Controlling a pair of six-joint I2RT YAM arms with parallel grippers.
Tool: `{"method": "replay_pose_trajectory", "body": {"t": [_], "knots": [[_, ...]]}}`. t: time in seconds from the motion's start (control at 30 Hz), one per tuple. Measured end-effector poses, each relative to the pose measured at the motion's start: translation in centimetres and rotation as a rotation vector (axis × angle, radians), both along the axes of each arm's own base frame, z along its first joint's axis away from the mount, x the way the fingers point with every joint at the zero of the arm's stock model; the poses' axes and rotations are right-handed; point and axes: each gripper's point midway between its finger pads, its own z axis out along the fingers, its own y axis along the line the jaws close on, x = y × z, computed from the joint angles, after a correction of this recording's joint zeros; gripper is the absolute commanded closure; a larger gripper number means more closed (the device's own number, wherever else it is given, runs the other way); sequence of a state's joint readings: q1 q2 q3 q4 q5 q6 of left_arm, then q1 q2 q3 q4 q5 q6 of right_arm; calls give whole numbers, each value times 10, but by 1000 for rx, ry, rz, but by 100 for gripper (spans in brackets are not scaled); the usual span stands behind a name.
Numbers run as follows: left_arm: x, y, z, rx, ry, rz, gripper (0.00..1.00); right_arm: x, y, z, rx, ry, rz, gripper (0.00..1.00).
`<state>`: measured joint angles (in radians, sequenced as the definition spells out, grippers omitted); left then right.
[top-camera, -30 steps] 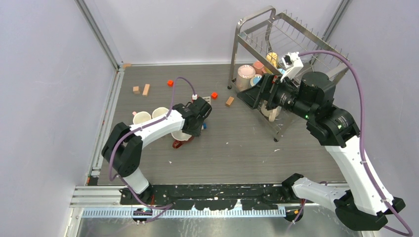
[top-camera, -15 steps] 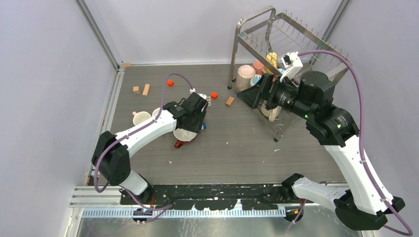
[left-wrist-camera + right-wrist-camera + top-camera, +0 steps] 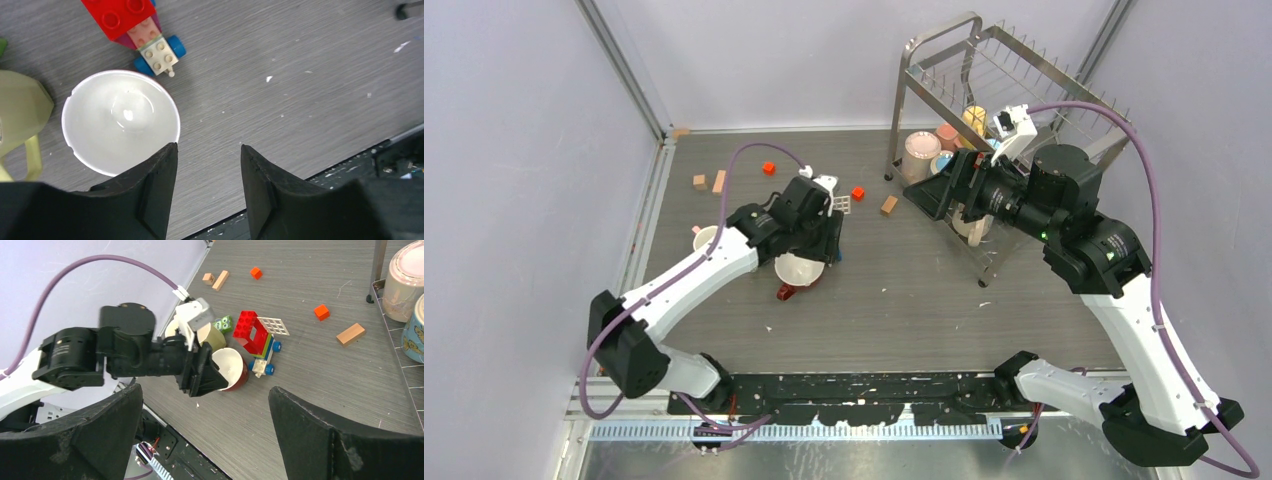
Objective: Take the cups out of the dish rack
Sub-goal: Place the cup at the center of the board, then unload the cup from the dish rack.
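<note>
A dark red cup (image 3: 796,272) with a white inside (image 3: 120,122) stands upright on the table. My left gripper (image 3: 820,238) hovers just beside it, open, with only bare table between the fingers (image 3: 150,192). A pale yellow cup (image 3: 20,102) stands next to the red one, and a beige cup (image 3: 709,238) is further left. The dish rack (image 3: 944,60) at the back right holds a big pink cup (image 3: 921,152), a mustard cup (image 3: 974,118) and a light blue cup (image 3: 415,335). My right gripper (image 3: 952,192) is wide open and empty at the rack's front.
A toy brick car (image 3: 257,337) sits right beside the red cup. Small orange blocks (image 3: 322,312) and wooden blocks (image 3: 350,334) lie scattered on the far part of the table. Grey walls close in the left and back. A black rail (image 3: 854,385) runs along the near edge.
My left gripper's jaws have widened and drawn off the dark red cup, which now stands free. The left arm's elbow has swung leftward. The right arm has not moved.
</note>
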<state>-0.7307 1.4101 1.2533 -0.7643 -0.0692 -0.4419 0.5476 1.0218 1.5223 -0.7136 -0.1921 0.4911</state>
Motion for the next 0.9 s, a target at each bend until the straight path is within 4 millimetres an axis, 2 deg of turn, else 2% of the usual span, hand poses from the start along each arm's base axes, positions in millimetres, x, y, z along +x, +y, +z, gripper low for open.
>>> {"method": "replay_pose_trajectory", "body": {"t": [0.17, 0.3, 0.47, 0.6, 0.73, 0.9], "knots": [[-5, -9, 36, -104, -44, -23, 36, 0, 0, 0, 0, 0, 0, 0], [-13, -17, 56, -176, -62, -50, 30, 0, 0, 0, 1, -1, 0, 0], [-24, -34, 64, -230, -56, -97, 21, -1, 0, 3, 4, -6, 0, 0], [-32, -58, 76, -281, -77, -157, 19, -1, -1, 4, 6, -8, 0, 0], [-26, -85, 85, -343, -117, -183, 19, -1, -1, 4, 5, -6, -2, 0], [-6, -116, 74, -369, -150, -168, 19, -2, -4, 6, 1, -5, -17, 0]]}}
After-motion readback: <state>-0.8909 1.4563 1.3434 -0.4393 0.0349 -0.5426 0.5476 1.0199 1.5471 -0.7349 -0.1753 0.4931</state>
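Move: The beige mug at the front of the rack's lower shelf lies about 28 cm to the left hand's right, 8 cm ahead and 8 cm lower. The red cup already stands free, some 6 cm to this hand's left, level with it fore and aft, about 13 cm below; the toy car is straight ahead by 9 cm, 15 cm down. The yellow cup stands about 7 cm ahead and 15 cm left. From the right hand, the beige mug is roughly 11 cm ahead, 10 cm right and 33 cm below. Touching nothing, the left hand heads for the rack side, away from the red cup: it first climbs about 7 cm, easing back and a little right, then sweeps right and finally forward again, ending some 12 cm to the right. The fingers swing up towards the right by about 25 degrees and open from half to roughly four-fifths. ##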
